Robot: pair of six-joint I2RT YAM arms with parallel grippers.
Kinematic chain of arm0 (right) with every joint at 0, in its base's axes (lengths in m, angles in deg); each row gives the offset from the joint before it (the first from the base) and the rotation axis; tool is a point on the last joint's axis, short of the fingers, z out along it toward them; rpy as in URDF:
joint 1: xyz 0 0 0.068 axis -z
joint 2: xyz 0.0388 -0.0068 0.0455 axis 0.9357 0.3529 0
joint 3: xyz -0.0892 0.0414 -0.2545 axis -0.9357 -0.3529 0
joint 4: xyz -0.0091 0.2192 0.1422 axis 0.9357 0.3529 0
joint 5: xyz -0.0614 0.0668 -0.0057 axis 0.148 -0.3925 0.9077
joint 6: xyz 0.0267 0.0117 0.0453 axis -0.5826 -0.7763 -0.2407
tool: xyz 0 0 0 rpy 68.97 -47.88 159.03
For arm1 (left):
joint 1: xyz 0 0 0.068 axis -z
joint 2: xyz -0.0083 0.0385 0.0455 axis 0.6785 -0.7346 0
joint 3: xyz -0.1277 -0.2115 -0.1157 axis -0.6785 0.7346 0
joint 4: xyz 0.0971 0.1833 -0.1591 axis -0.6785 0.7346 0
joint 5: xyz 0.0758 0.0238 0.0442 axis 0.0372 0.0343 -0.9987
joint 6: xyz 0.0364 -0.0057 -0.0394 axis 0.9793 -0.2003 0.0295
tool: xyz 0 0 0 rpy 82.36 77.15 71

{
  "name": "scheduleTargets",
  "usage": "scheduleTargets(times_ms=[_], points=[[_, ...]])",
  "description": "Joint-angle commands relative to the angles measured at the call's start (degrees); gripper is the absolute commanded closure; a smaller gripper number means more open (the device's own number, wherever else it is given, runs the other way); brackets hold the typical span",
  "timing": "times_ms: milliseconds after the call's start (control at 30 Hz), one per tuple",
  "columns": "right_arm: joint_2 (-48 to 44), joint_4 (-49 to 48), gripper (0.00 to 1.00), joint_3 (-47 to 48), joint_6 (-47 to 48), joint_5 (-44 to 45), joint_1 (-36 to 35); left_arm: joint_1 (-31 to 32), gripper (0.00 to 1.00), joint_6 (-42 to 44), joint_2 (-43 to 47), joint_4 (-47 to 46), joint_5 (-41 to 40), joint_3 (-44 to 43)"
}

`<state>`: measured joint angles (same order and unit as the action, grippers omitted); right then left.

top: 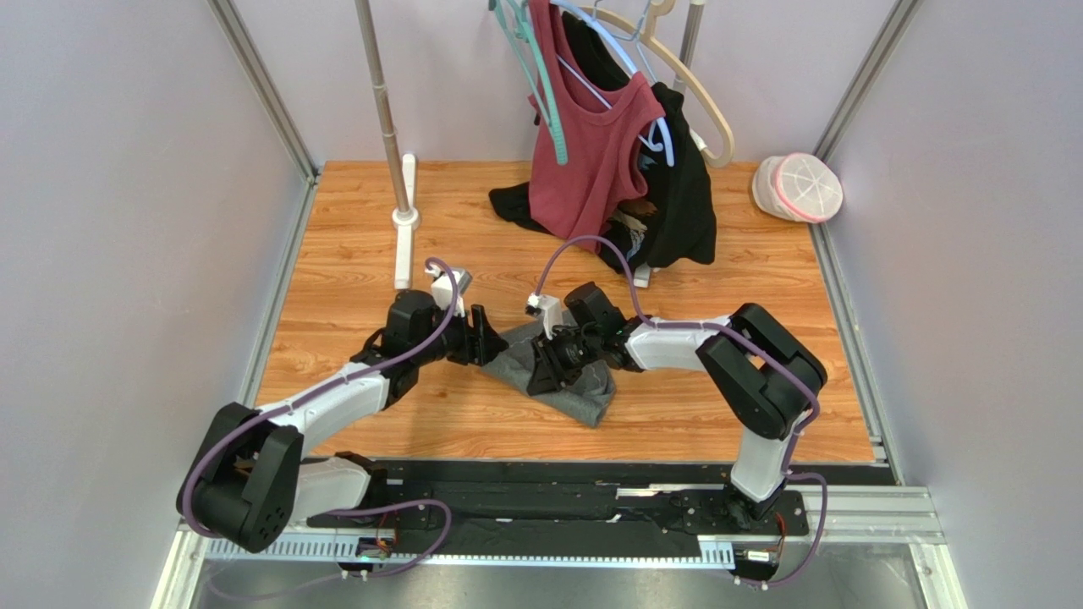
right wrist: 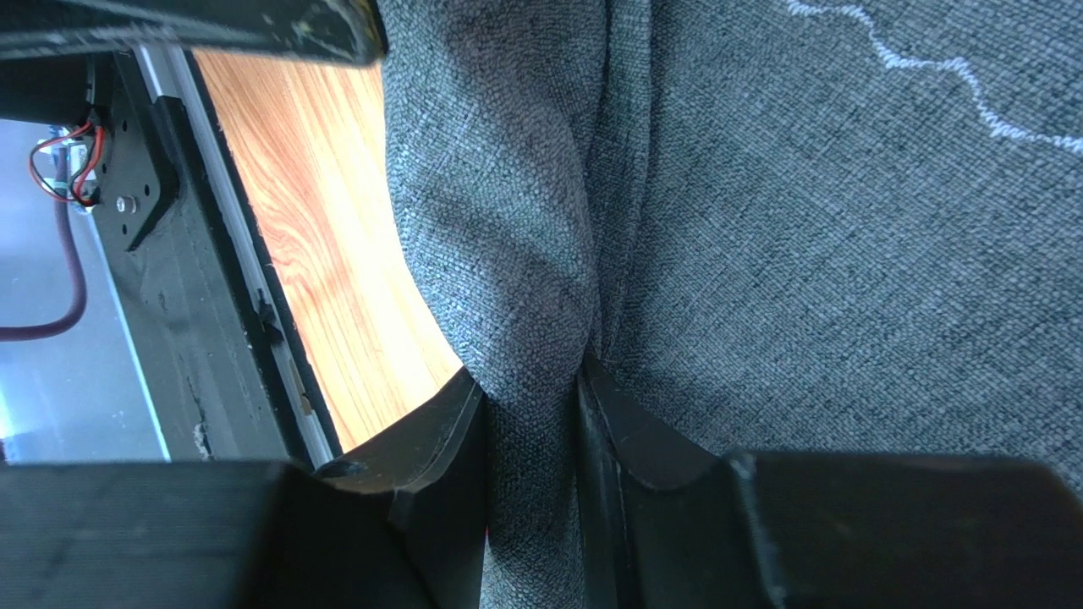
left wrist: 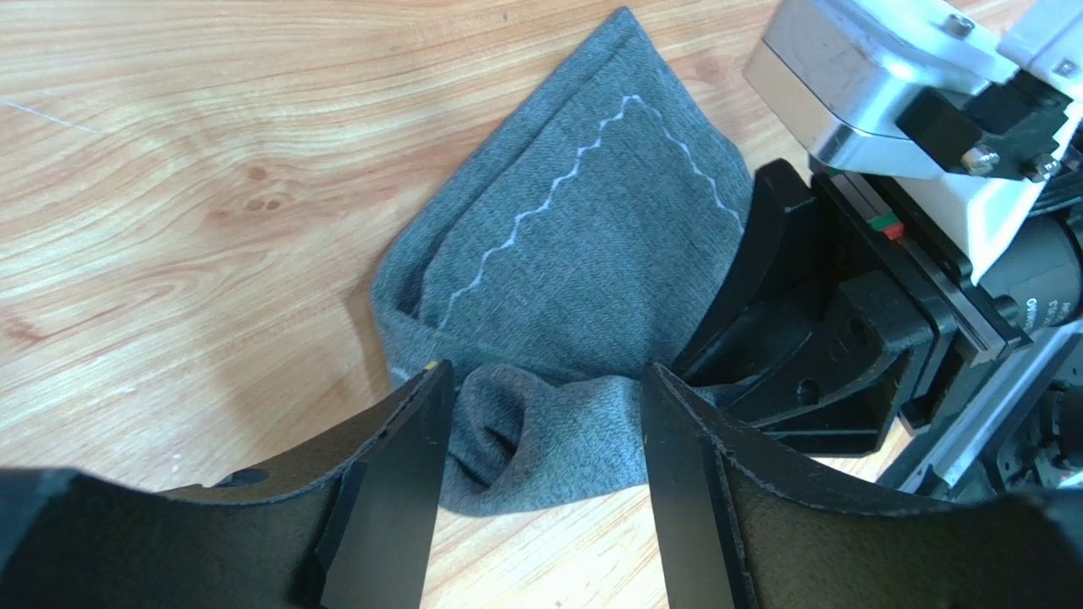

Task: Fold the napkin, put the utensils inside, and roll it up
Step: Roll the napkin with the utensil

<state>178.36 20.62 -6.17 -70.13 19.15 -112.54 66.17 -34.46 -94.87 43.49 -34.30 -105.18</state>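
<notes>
The napkin (top: 575,385), dark grey with a pale zigzag stitch, lies bunched and partly rolled on the wooden table between both arms. In the left wrist view its rolled end (left wrist: 547,432) sits between the tips of my left gripper (left wrist: 544,393), whose jaws stand apart around it. My left gripper (top: 490,343) reaches the cloth from the left. My right gripper (right wrist: 534,381) is shut on a thick fold of the napkin (right wrist: 814,216), and it presses down on the cloth's middle (top: 559,362) from the right. The utensils are hidden.
A maroon top (top: 591,140) and a black garment (top: 680,190) hang on hangers from a rack at the back, their hems on the table. A rack post (top: 404,209) stands back left. A white lidded container (top: 798,188) sits back right. A black rail (top: 547,508) runs along the near edge.
</notes>
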Motion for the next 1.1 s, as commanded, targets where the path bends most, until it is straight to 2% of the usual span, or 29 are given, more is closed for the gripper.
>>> scheduleTargets(times_ms=[0, 133, 167, 233, 267, 367, 467, 633, 833, 967, 1067], points=[[2.73, 5.03, 0.7, 0.59, 0.18, 0.33, 0.05, -0.15, 0.37, -0.8, -2.48, -3.9, 1.76, -0.22], [3.17, 5.38, 0.7, 0.94, 0.36, 0.24, 0.22, -0.15, 0.42, -1.59, -5.29, -4.77, 2.46, -0.74], [3.35, 5.55, 0.7, 1.03, 0.36, 0.24, 0.22, -0.15, 0.52, -1.76, -5.65, -4.87, 2.47, -0.83], [3.53, 5.73, 0.71, 1.03, 0.44, 0.33, 0.48, -0.15, 0.6, -2.2, -6.61, -4.17, 2.12, -1.36], [3.53, 5.73, 0.71, 0.94, 0.45, 0.33, 0.49, -0.15, 0.71, -2.12, -6.96, -3.81, 1.94, -1.53], [3.53, 5.82, 0.7, 1.12, 0.36, 0.41, 0.66, -0.15, 0.86, -2.38, -8.02, -2.5, 1.33, -1.89], [3.53, 6.08, 0.7, 1.2, 0.18, 0.59, 0.84, -0.15, 0.93, -2.56, -10.21, 0.49, -0.16, -3.2], [2.74, 6.52, 0.66, 1.29, 0.18, 0.85, 0.84, -0.15, 0.99, -1.77, -16.89, 5.85, -0.17, -7.41], [0.45, 8.19, 0.6, 1.82, 0.44, 2.87, 0.84, -0.15, 0.99, -1.15, -22.17, 9.19, 1.94, -11.72], [-1.83, 9.42, 0.46, 1.91, 0.36, 4.37, 0.84, -0.15, 0.99, 0.17, -23.58, 12.01, 1.85, -14.36], [-4.99, 10.74, 0.4, 1.82, 0.27, 6.65, 0.84, -0.15, 0.99, 1.05, -23.75, 14.91, 1.94, -15.68]])
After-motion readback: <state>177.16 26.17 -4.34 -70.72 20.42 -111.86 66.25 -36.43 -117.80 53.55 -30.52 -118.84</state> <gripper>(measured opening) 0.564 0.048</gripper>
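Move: Just under the left hand, about 1 cm ahead, 2 cm to its right and 7 cm below, lies the rolled napkin's left end. The unrolled flap's middle is some 12 cm to that hand's right and 3 cm ahead, equally low. The right hand already grips the roll at its fingertips; from it, the left end lies about 8 cm left and 3 cm ahead, the flap's middle 5 cm ahead and 3 cm right. Sinking about 6 cm onto the roll's left end, the left hand shuts its fingers on the way down, tips some 20 degrees steeper, and ends with a small shift right, its closed tips on the cloth. Only then does the right hand open to release its pinch on the roll, nearly in place, starting to rise by barely half a centimetre at the end. ##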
